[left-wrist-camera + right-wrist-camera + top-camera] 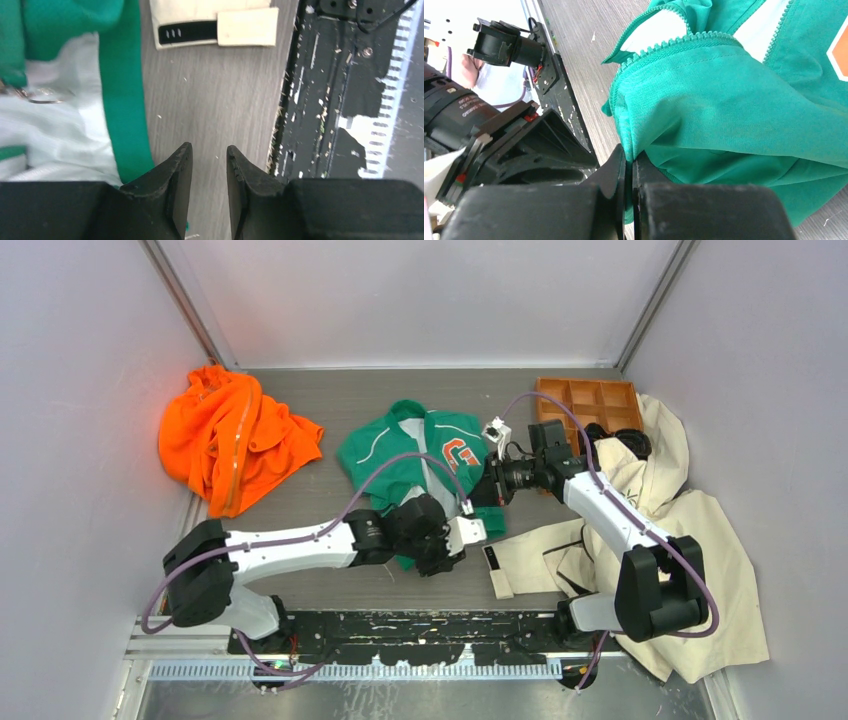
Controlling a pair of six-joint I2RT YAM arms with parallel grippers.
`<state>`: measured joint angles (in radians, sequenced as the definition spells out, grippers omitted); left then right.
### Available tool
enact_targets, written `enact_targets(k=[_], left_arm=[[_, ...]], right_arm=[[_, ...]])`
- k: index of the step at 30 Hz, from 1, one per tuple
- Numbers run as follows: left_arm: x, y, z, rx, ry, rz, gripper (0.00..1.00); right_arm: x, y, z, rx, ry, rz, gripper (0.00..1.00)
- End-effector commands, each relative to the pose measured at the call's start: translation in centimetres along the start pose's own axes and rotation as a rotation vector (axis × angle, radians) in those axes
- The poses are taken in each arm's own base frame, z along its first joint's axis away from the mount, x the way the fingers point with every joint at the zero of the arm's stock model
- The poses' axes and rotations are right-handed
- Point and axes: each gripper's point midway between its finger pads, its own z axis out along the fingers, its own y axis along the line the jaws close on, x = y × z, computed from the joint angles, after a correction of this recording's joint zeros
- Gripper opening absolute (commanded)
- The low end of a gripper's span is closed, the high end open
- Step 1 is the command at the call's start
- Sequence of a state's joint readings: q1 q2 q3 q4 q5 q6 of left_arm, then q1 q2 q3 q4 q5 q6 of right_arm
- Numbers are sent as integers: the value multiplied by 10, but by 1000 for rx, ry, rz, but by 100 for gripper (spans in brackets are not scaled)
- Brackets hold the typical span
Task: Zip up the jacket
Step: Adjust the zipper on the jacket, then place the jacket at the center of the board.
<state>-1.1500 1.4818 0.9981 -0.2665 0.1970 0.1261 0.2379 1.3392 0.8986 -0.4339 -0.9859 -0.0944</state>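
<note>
The green jacket [400, 455] lies open on the table, with its orange-and-white "G" patch [459, 453] and pale lining showing. My right gripper [487, 490] is shut on the jacket's lower right edge. In the right wrist view the gripper [629, 159] pinches a fold of green fabric [724, 115] below the zipper teeth [674, 42]. My left gripper [445, 560] hovers at the jacket's near hem. In the left wrist view the gripper [209, 149] is open and empty over bare table. The green hem [125, 100], the lining [60, 130] and a metal zipper pull [40, 96] lie to its left.
A bright orange garment [235, 435] lies at the back left. A cream coat [690, 540] covers the right side, its strap [497, 572] near my left gripper and also in the left wrist view [215, 27]. A wooden tray [590, 400] sits at the back right. The black base rail [420, 630] runs along the near edge.
</note>
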Motion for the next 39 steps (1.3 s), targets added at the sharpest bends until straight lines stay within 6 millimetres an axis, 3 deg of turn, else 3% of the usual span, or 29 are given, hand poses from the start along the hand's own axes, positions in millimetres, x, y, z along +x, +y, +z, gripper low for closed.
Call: enact_targets(k=[1,9,13,19,23,29,39], left_arm=[[-29,-13,-29,31,-169,-60,34],[-21,13,-88,-163,-355,-202,54],[-15,31,-102,-245,-434,-307,63],[-35,44,-94,-180,-519,-463,63],[-34,53,-85,-198,-482,-489,63],[-28,66,-74,-199,-509,-544,61],[-26,74,-58,-190,-528,-565,60]], right_arm=[[-22,16,-9,-30,-64,-124,1],[-14,26,-12,-88,-55,-213,1],[-10,32,-11,-136,-55,-228,2],[12,25,-11,-131,43,-191,2],[44,20,-21,-121,224,-144,2],[71,1,-21,-104,339,-146,3],[79,-53,-6,108,350,-109,3]])
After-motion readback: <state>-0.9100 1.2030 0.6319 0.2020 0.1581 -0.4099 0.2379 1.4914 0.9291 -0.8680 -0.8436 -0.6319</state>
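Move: From the left hand the lower end of the jacket's left zip edge lies about 6 cm ahead, 11 cm to the left and 10 cm below. The jacket's lower left corner is 9 cm left and 1 cm back at that depth; the zipper slider hangs some 11 cm ahead, 4 cm right, about level. The right hand holds the right front's lower corner. From it the cream flap's black strip lies 12 cm back, 4 cm right, 14 cm below, and the orange letter 11 cm ahead, 2 cm left, 13 cm below. Sweeping left and up some 7 cm, the empty left hand opens wider, then comes forward and sinks a little over the jacket's bottom hem, its fingers swinging counter-clockwise and flattening. The right hand, still pinching the right front's corner, eases up slightly, then lowers about 9 cm while drawing back and right towards the black strip, fingertips tipping further down. ##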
